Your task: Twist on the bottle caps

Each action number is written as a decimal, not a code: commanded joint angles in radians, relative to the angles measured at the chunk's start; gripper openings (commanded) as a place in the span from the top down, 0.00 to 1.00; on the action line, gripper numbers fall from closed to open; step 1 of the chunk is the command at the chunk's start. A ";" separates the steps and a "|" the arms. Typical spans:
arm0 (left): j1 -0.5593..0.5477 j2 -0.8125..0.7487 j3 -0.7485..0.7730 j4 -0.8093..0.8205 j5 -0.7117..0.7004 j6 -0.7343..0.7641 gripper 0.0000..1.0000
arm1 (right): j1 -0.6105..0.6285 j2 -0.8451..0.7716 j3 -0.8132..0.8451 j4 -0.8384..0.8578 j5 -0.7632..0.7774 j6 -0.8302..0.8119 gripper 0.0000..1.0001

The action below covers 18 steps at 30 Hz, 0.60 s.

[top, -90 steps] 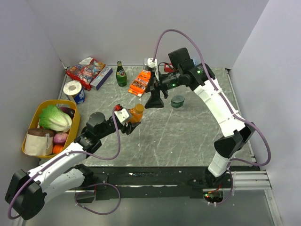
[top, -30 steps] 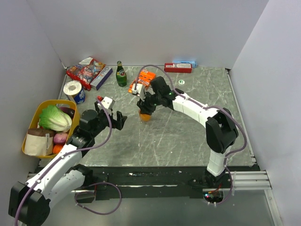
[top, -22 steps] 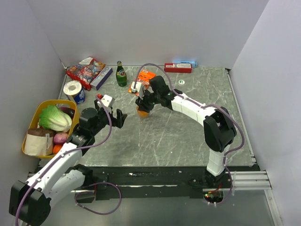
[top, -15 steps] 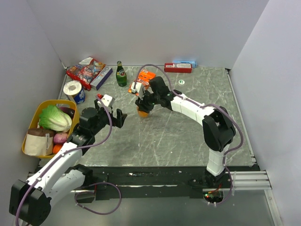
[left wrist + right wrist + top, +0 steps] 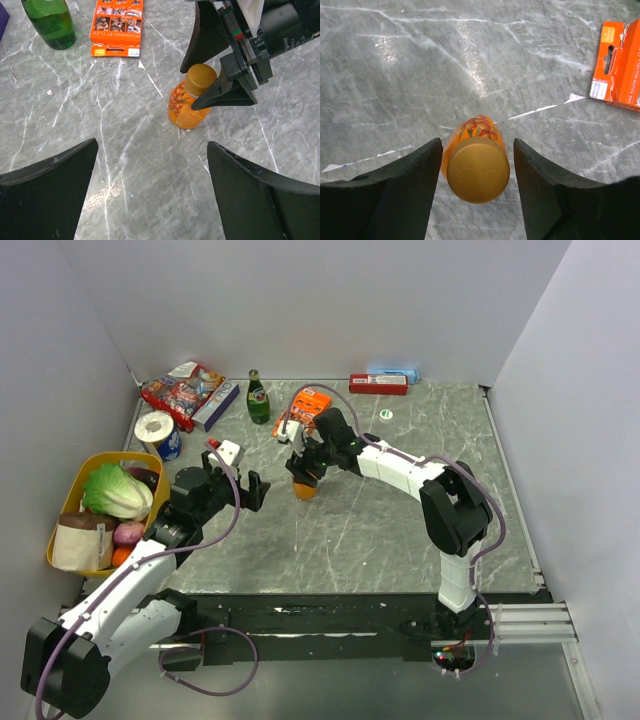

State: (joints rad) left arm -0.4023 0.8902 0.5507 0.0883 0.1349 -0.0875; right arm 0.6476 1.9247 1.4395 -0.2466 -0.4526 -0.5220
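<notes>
A squat orange bottle stands upright on the grey marble table. An orange-brown cap sits on its neck. My right gripper is open and straddles the cap, with a thin gap on each side. In the left wrist view the same bottle and its cap stand between the right fingers. My left gripper is wide open and empty, a short way left of the bottle. A whitish cap with a green mark lies far back on the table.
A tall green glass bottle and an orange razor pack lie just behind the orange bottle. A yellow basket of vegetables stands at the left edge. A snack bag, a tape roll and a red box sit along the back.
The right jaws have spread off the orange-brown cap. Earlier the left gripper held the orange bottle; it has let go and drawn back to the left.
</notes>
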 commanded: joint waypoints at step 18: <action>0.026 0.041 0.040 0.109 0.000 -0.050 0.04 | -0.006 -0.311 0.222 -0.322 0.362 0.283 0.00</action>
State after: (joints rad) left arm -0.4007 0.9024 0.5545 0.1066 0.1444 -0.0925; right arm 0.6476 1.7424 1.6501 -0.4706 -0.2451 -0.3527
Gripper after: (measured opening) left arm 0.961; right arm 0.994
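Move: The capped orange bottle stands upright between the right hand's partly open fingers, cap at fingertip height, its middle about 4 cm below the hand and level with it both ways. The orange box lies flat some 20 cm straight ahead; the small white-green lid lies about 20 cm ahead and 19 cm to the right, both roughly 9 cm below. From the left hand the orange bottle is about 7 cm ahead, 10 cm right and 12 cm lower. Staying in place at first, the right hand spreads its partly open fingers wide around the cap of the standing orange bottle. Then, fast, it lifts up and off the bottle by about 13 cm, veering slightly right near the end and swinging some 15 degrees clockwise, so that the fingers come clear of the cap. ##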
